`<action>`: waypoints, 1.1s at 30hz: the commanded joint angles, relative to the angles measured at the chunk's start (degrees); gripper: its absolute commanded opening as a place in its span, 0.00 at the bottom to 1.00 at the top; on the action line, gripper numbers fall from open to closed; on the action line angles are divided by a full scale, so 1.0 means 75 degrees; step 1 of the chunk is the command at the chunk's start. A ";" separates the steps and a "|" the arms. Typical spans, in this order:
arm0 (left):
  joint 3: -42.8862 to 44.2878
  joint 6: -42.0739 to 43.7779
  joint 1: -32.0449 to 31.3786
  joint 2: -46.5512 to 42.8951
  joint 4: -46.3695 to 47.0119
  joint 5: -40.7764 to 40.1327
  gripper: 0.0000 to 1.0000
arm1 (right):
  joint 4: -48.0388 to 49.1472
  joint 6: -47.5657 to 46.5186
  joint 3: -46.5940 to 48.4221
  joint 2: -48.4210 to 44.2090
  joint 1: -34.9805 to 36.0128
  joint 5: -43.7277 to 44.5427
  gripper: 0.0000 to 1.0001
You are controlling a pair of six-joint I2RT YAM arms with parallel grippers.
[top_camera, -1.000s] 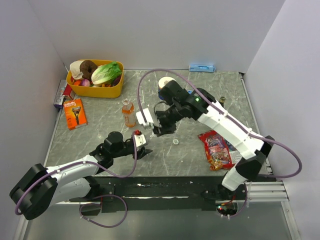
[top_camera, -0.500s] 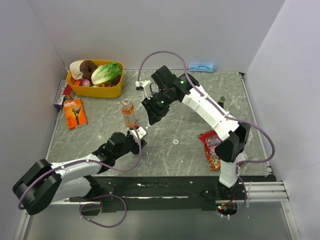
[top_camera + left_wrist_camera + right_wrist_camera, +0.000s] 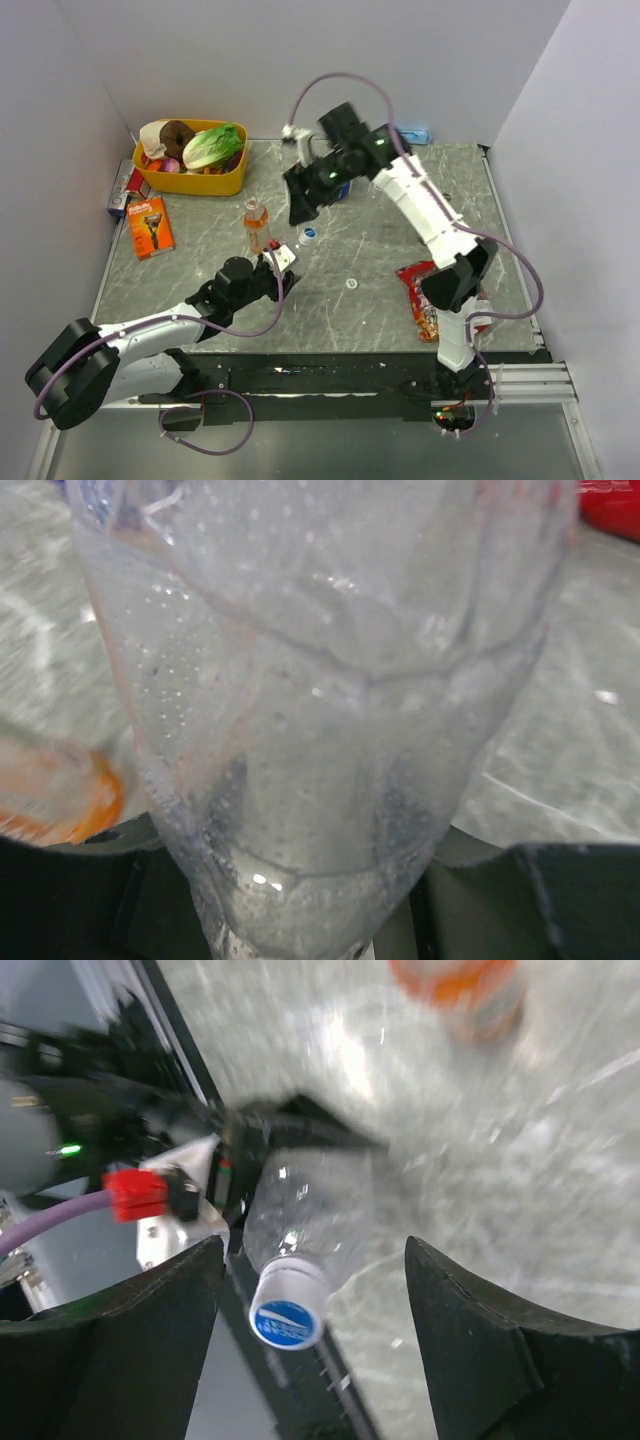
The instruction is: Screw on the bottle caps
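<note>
My left gripper [image 3: 276, 263] is shut on the body of a small clear bottle [image 3: 320, 710], which it holds tilted, neck pointing away from that arm. A pale-sided cap with a blue top [image 3: 288, 1310] sits on the bottle's neck [image 3: 308, 235]. My right gripper [image 3: 300, 207] hovers just beyond the cap, open. Its two dark fingers [image 3: 120, 1330] stand wide on either side of the cap without touching it. The orange drink bottle [image 3: 257, 226] stands upright just left of the held bottle. A small pale round thing [image 3: 351, 283] lies on the table to the right.
A yellow basket [image 3: 190, 183] with lettuce and a doughnut sits at the back left. An orange razor pack [image 3: 150, 226] lies near the left edge and a red snack bag [image 3: 428, 296] near the right arm's base. A blue object [image 3: 403, 134] rests against the back wall.
My right gripper has opened, let go of the cap and drawn back toward the far side. The cap stays on the bottle held by my left gripper.
</note>
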 commanded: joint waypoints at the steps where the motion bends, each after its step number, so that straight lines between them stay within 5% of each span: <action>1: 0.0388 0.0322 0.0012 0.0041 -0.0312 0.1923 0.01 | 0.0327 -0.1330 0.0021 -0.1256 -0.0721 -0.1482 0.81; 3: 0.0458 0.0593 0.0023 -0.0006 -0.0663 0.2418 0.01 | 0.0317 -0.2384 -0.0947 -0.1785 -0.0722 -0.1896 0.80; 7: 0.0646 0.1774 0.0070 -0.0170 -0.1436 0.3568 0.01 | -0.0082 -0.6750 -0.3047 -0.3656 -0.0208 -0.1900 0.79; 13: 0.0974 0.2527 0.0129 -0.0229 -0.2118 0.4061 0.01 | 0.0561 -0.9219 -0.5300 -0.5138 0.0497 -0.0821 0.77; 23: 0.1197 0.2750 0.0141 -0.0369 -0.2505 0.4273 0.01 | 0.0925 -0.9656 -0.5723 -0.5151 0.1247 -0.0515 0.73; 33: 0.1244 0.2774 0.0141 -0.0358 -0.2458 0.4261 0.01 | 0.0739 -0.9960 -0.5700 -0.4917 0.1388 -0.0585 0.56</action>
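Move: The right hand, already open, hovers over the bottle cap, which lies about 4 cm below it, some 2 cm back and 1 cm right. From this hand the orange bottle stands roughly 6 cm ahead, 10 cm left and 18 cm lower, and a loose white cap lies about 6 cm back, 14 cm right and 25 cm down. The left hand holds the clear bottle; its blue cap is about 6 cm ahead, 5 cm right and 10 cm above that hand. Rising about 4 cm clear of the capped bottle, the right hand swings back some 13 cm and to the right, sinking again to its starting height while its wrist winds round counter-clockwise by well over 50 degrees; the fingers then narrow partway around the blue cap. The left hand keeps its grip, drawing the bottle back about 7 cm and slightly right, turning it clockwise. ##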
